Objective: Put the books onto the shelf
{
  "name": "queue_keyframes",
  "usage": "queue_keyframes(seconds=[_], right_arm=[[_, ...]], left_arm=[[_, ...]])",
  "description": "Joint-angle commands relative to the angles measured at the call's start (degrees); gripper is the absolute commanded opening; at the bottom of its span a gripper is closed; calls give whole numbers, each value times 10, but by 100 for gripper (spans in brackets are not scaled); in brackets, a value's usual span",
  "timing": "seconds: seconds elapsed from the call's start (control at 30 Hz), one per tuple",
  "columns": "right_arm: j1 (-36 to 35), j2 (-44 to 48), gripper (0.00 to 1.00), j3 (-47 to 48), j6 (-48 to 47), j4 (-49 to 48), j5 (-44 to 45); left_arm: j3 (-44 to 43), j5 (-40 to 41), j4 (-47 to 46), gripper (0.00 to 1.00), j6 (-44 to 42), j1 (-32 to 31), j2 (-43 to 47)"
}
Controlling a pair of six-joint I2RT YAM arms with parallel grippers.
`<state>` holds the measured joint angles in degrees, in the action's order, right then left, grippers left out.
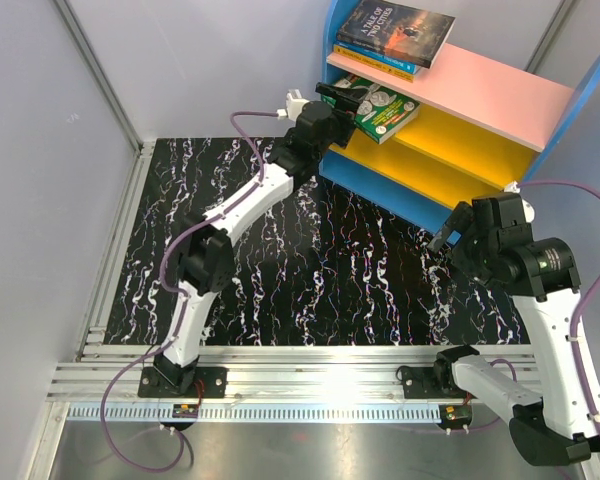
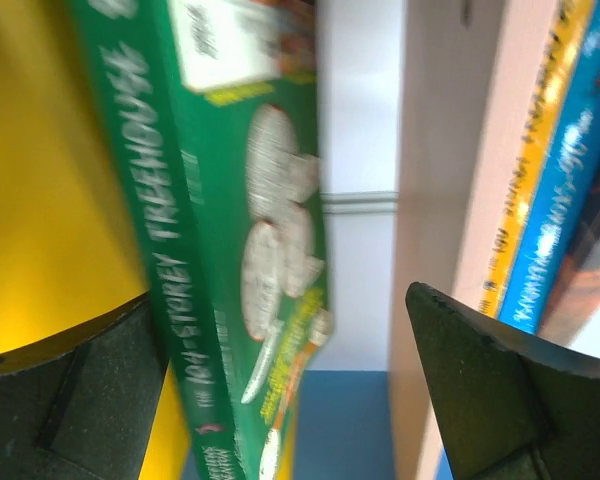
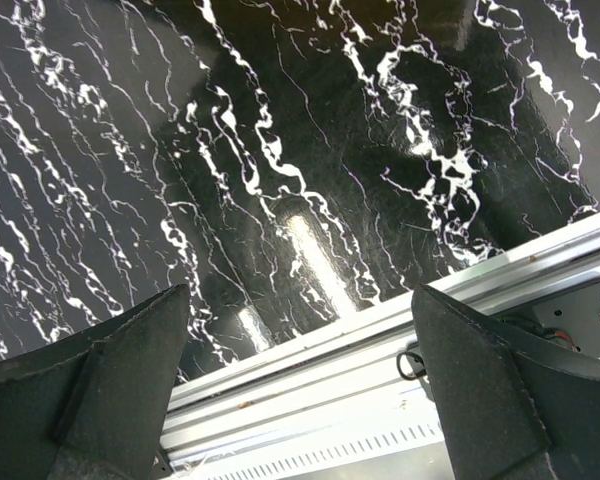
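The shelf (image 1: 485,95) stands at the back right, with blue sides, a pink top board and yellow lower boards. A stack of books (image 1: 395,33) lies on the pink board, the dark "A Tale of Two Cities" on top. A green book with silver coins (image 1: 383,108) rests on the upper yellow board (image 1: 460,135). My left gripper (image 1: 345,100) is at that board's left end, open. In the left wrist view the green book (image 2: 230,250) lies between the spread fingers of my left gripper (image 2: 280,295), close to the left one, with the stacked books (image 2: 555,190) beyond the pink board (image 2: 440,150). My right gripper (image 1: 447,232) (image 3: 300,290) hangs open and holds nothing.
A black marbled table (image 1: 280,270) spreads in front of the shelf. Aluminium rails (image 1: 300,375) (image 3: 380,350) run along its near edge and left side. Grey walls close in the left and back. Purple cables (image 1: 250,125) trail from both arms.
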<state>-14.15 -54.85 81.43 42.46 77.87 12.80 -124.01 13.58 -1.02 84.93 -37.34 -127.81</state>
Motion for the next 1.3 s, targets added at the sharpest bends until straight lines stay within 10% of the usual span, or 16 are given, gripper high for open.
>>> queue_keyframes(seconds=[0.0, 0.6, 0.7, 0.9, 1.27], right_arm=[[-3, 6, 100, -8, 3, 62, 0], [-3, 38, 100, -29, 7, 62, -16], [-3, 38, 100, -33, 7, 60, -22], [-3, 39, 100, -41, 9, 51, -32], [-2, 35, 100, -43, 14, 49, -33]], left_arm=[[32, 5, 24, 99, -23, 18, 51], [175, 35, 53, 89, -85, 25, 200], [186, 37, 41, 78, -104, 33, 227], [214, 27, 45, 0, -110, 44, 250], [127, -100, 17, 0, -70, 44, 145]])
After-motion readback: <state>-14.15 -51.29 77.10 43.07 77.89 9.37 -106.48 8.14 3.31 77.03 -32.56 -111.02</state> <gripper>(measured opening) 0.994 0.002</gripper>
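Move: The green book lies on the upper yellow shelf, its middle about 3 cm ahead of the open left hand, 4 cm to its right and 3 cm below. The book stack on the pink top shelf is some 7 cm ahead, 6 cm right and 11 cm above that same hand. From the right hand the green book lies roughly 36 cm ahead, 17 cm left and 4 cm higher. Left hand dips leftward, retreats up-left from the green book about 12 cm, shutting, then returns down-right. ##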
